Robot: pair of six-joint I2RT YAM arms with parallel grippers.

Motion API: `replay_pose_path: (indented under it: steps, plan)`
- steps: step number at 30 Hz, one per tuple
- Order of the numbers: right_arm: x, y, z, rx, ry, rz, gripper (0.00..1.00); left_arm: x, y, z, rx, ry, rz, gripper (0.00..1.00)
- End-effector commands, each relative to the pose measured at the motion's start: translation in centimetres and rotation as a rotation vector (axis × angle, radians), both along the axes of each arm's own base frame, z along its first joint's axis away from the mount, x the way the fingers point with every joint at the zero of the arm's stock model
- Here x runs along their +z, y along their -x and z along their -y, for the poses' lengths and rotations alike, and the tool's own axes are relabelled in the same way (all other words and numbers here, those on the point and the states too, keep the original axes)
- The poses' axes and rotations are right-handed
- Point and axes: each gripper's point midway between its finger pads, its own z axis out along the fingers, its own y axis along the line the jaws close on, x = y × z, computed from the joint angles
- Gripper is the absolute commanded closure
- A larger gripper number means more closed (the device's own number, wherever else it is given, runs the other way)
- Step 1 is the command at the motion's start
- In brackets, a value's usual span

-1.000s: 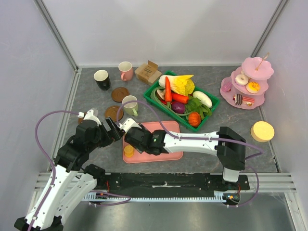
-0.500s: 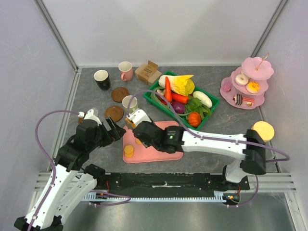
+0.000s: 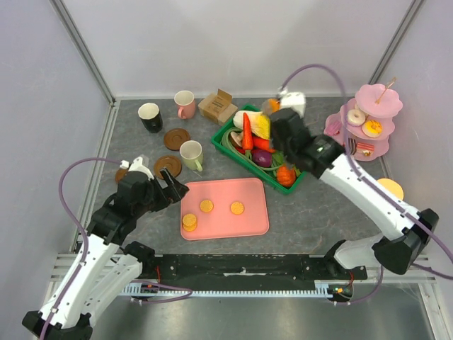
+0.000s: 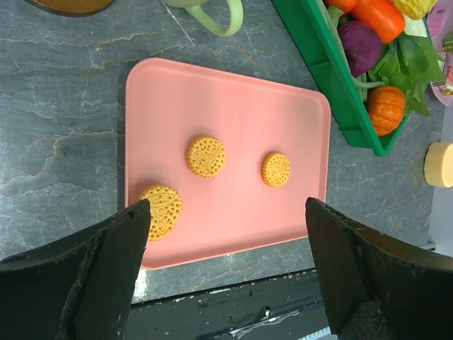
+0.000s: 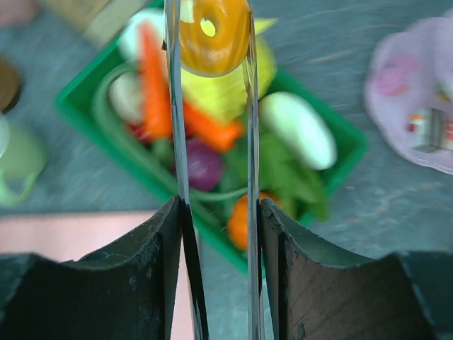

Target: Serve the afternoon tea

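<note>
Four round orange biscuits (image 3: pixel 206 206) (image 3: pixel 236 207) (image 3: pixel 189 221), two of them stacked, lie on the pink tray (image 3: pixel 248 221), also seen in the left wrist view (image 4: pixel 206 156). My left gripper (image 3: pixel 173 190) (image 4: pixel 226 209) hovers open at the tray's (image 4: pixel 233 106) left edge, holding nothing. My right gripper (image 3: pixel 272 113) (image 5: pixel 218 205) is raised above the green basket (image 3: pixel 241 158), shut on metal tongs (image 5: pixel 249 142). An orange ring-shaped piece (image 5: pixel 212 35), like an iced donut, sits between the tong tips. The pink cake stand (image 3: pixel 364 124) holds sweets at the right.
Black mug (image 3: pixel 149 116), pink mug (image 3: pixel 185 103) and pale-green mug (image 3: pixel 190 152) stand at back left with brown coasters (image 3: pixel 177 138) (image 3: pixel 168 166). A cardboard box (image 3: pixel 218 106) sits beside the vegetable basket. A yellow round piece (image 3: pixel 388 188) lies at right.
My right arm has swung up and to the right, from over the pink tray to above the basket, uncovering two more biscuits on the tray. The left arm has barely moved.
</note>
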Motion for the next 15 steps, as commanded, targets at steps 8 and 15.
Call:
replay_pose_path:
  steps: [8,15]
  plan:
    - [5.3,0.1,24.4,-0.779,-0.046,0.123,0.52,-0.1,-2.0,2.1,-0.075,0.026,0.032,0.04]
    - [2.1,4.7,31.7,-1.032,0.011,0.046,0.52,-0.5,-2.2,3.1,-0.126,0.036,0.014,0.04]
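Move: The pink tiered stand, where the tongs in the right hand are carrying the orange donut, stands about 27 cm to that hand's right and 9 cm ahead, its middle some 14 cm lower. The white donut on it is around 25 cm right and 9 cm ahead. The vegetable basket lies almost straight below the hand, and the yellow round block some 38 cm right and 14 cm back. From the left hand the stand is roughly 54 cm right and 21 cm ahead. Sweeping some 30 cm to the right from above the vegetable basket towards the tiered stand, the right hand bows slightly forward, then back, rises about 4 cm and slows while turning some 50 degrees clockwise. Its fingers keep their hold on the tongs gripping the orange donut. The open left hand eases about 3 cm right, forward and down. ##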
